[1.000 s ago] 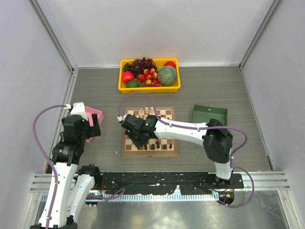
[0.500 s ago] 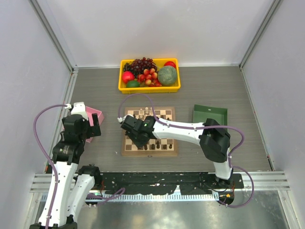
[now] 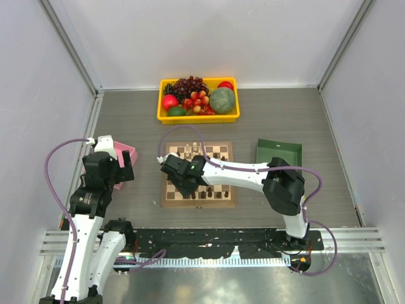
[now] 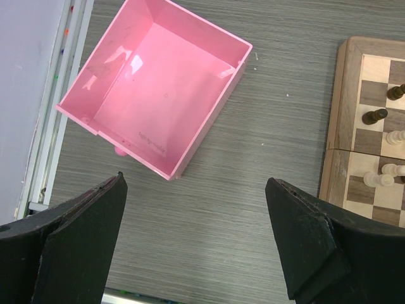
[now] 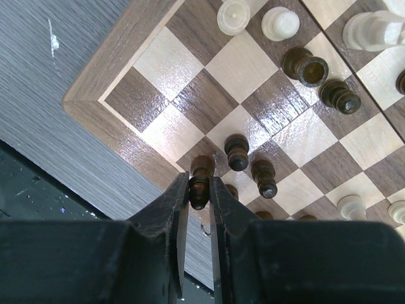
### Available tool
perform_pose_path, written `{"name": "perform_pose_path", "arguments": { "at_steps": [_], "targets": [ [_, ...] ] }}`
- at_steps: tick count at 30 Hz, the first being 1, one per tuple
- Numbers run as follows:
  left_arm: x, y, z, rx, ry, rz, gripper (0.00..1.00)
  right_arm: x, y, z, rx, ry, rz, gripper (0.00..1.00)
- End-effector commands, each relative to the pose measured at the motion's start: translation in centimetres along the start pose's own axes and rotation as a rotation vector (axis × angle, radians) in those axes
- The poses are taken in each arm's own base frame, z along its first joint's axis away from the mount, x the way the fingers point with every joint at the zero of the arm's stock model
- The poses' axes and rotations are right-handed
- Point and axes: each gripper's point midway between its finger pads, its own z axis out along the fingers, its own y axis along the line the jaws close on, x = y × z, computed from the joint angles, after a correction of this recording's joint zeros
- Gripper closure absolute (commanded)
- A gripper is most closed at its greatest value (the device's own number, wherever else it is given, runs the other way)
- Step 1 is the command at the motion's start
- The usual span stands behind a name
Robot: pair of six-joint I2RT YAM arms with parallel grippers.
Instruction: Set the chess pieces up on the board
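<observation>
The board (image 3: 166,201) lies in the middle of the table, and its near-left corner (image 5: 104,82) fills the right wrist view. My right gripper (image 5: 199,187) is shut on a dark brown pawn (image 5: 202,168), held upright over a dark square in the edge row by that corner. Two more dark pawns (image 5: 237,152) stand just beyond it, with cream pieces (image 5: 233,16) farther up the board. In the top view this gripper (image 3: 180,182) sits over the board's left side. My left gripper (image 4: 196,183) is open over bare table between the pink tray and the board's edge (image 4: 335,126).
An empty pink tray (image 4: 158,88) lies left of the board, also visible as the pink tray (image 3: 126,151) in the top view. A green tray (image 3: 278,153) sits to the right. A yellow bin (image 3: 163,117) of fruit stands behind the board.
My right arm has shifted slightly left with the dark pawn still in its jaws. The left arm has not moved.
</observation>
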Motion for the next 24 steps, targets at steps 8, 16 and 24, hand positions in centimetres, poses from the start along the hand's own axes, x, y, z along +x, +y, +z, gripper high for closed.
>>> {"name": "perform_pose_path", "arguments": {
  "at_steps": [8,16,24],
  "targets": [
    [-1.3,0.1,-0.1,-0.005,-0.045,-0.008,0.01,-0.4,0.0,0.1,0.005,-0.036,0.017,0.71],
    [-1.3,0.3,-0.2,-0.013,-0.046,-0.010,0.01,-2.6,0.0,-2.8,-0.008,-0.115,0.032,0.59],
    [-1.4,0.2,-0.2,-0.011,-0.049,-0.012,0.01,-5.6,-0.4,-6.8,-0.041,-0.222,0.055,0.53]
  ]
}}
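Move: The right fingers hold a dark piece just over the third square from the left in the nearest row. The square's surface is about 3 cm below the hand and straight under it. One dark pawn stands some 3 cm ahead, another about 3 cm ahead and 3 cm right, and a dark back-row piece about 3 cm right, level with the hand. From the left hand that square lies roughly 22 cm right, 4 cm back and 15 cm below. The right fingers, still pinching the dark piece, sink just under 1 cm to set it on the near-row square, beginning to part on the way down. They open to about twice their gap and let go; the hand then rises about 3 cm off the board, picking up speed, its fingers still pointing steeply down. ##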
